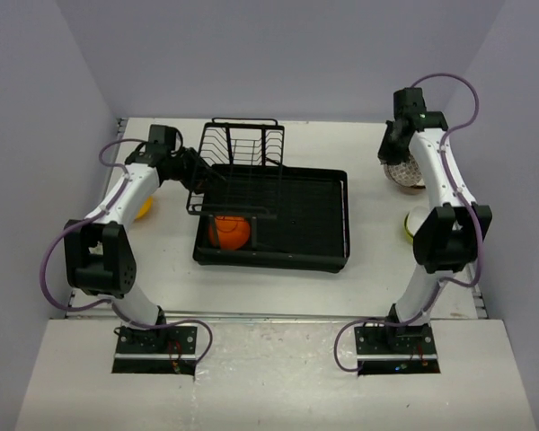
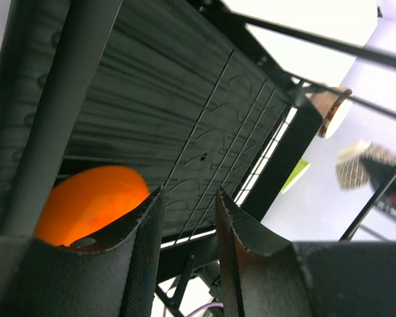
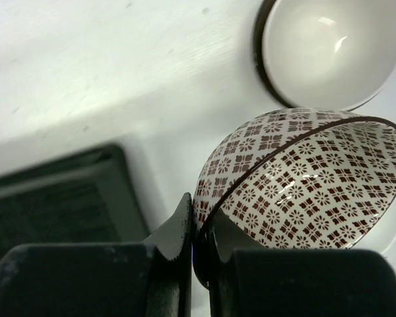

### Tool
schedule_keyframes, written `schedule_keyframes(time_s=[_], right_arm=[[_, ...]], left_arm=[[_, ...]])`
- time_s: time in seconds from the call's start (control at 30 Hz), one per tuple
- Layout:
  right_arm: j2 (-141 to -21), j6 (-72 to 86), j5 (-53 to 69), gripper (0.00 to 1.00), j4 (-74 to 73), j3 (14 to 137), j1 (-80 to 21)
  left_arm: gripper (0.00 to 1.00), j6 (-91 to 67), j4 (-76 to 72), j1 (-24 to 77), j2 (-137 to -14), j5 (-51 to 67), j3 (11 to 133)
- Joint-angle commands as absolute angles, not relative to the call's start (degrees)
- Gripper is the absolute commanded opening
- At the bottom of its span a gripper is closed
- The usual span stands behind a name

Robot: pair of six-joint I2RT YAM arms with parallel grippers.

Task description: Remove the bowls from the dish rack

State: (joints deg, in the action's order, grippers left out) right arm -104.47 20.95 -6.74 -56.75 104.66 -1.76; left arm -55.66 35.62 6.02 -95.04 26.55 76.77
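An orange bowl (image 1: 229, 232) stands on edge in the front-left slots of the black dish rack (image 1: 310, 224). My left gripper (image 1: 212, 183) hangs over the rack just behind that bowl. In the left wrist view the left gripper (image 2: 188, 221) is open with nothing between its fingers, and the orange bowl (image 2: 86, 205) lies to its left. My right gripper (image 3: 201, 231) is shut on the rim of the white floral-patterned bowl (image 3: 303, 185), held tilted above the table right of the rack (image 3: 53, 205). That floral bowl (image 1: 402, 172) hangs under the right wrist.
A dark-rimmed bowl with a white inside (image 3: 327, 49) sits on the table just beyond the held bowl. A lime green bowl (image 1: 411, 224) shows partly behind the right arm. A yellow-orange bowl (image 1: 145, 209) sits left of the rack, under the left arm. Walls close in on both sides.
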Motion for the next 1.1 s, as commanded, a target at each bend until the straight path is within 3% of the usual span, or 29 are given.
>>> schedule_keyframes(time_s=[0.0,0.4,1.0,1.07], right_arm=[[-111.14,17.93,-22.57,0.0,-60.02,114.59,-1.23],[-128.58,18.81,-31.2,0.0,-63.37,128.14,2.55],[-138.6,17.49,-24.87,0.0,-63.54,137.19,3.96],[-139.3,17.49,-24.79,0.1,-63.54,137.72,3.96]], left_arm=[[0.38,-53.35,35.59,5.89,-91.32,26.54,74.89],[0.37,-52.12,35.86,5.98,-89.91,26.63,72.42],[0.36,-50.8,39.2,5.89,-91.76,24.43,75.41],[0.36,-50.71,39.37,5.98,-91.41,24.17,74.8]])
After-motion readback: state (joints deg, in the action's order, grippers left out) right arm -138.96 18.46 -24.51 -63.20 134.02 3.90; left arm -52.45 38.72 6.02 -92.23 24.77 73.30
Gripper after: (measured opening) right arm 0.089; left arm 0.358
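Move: The stacked bowls the right hand's patterned bowl goes to stand about 9 cm ahead of that hand, 14 cm to its right and 15 cm below. The green bowl, with a white one in it, lies some 7 cm back and 12 cm right. From the left hand, poised above the rack, the orange bowl is roughly 7 cm back, 2 cm right and 12 cm below. Right hand lowers the patterned bowl some 11 cm, right and forward, towards the stack; left hand eases back slightly. ##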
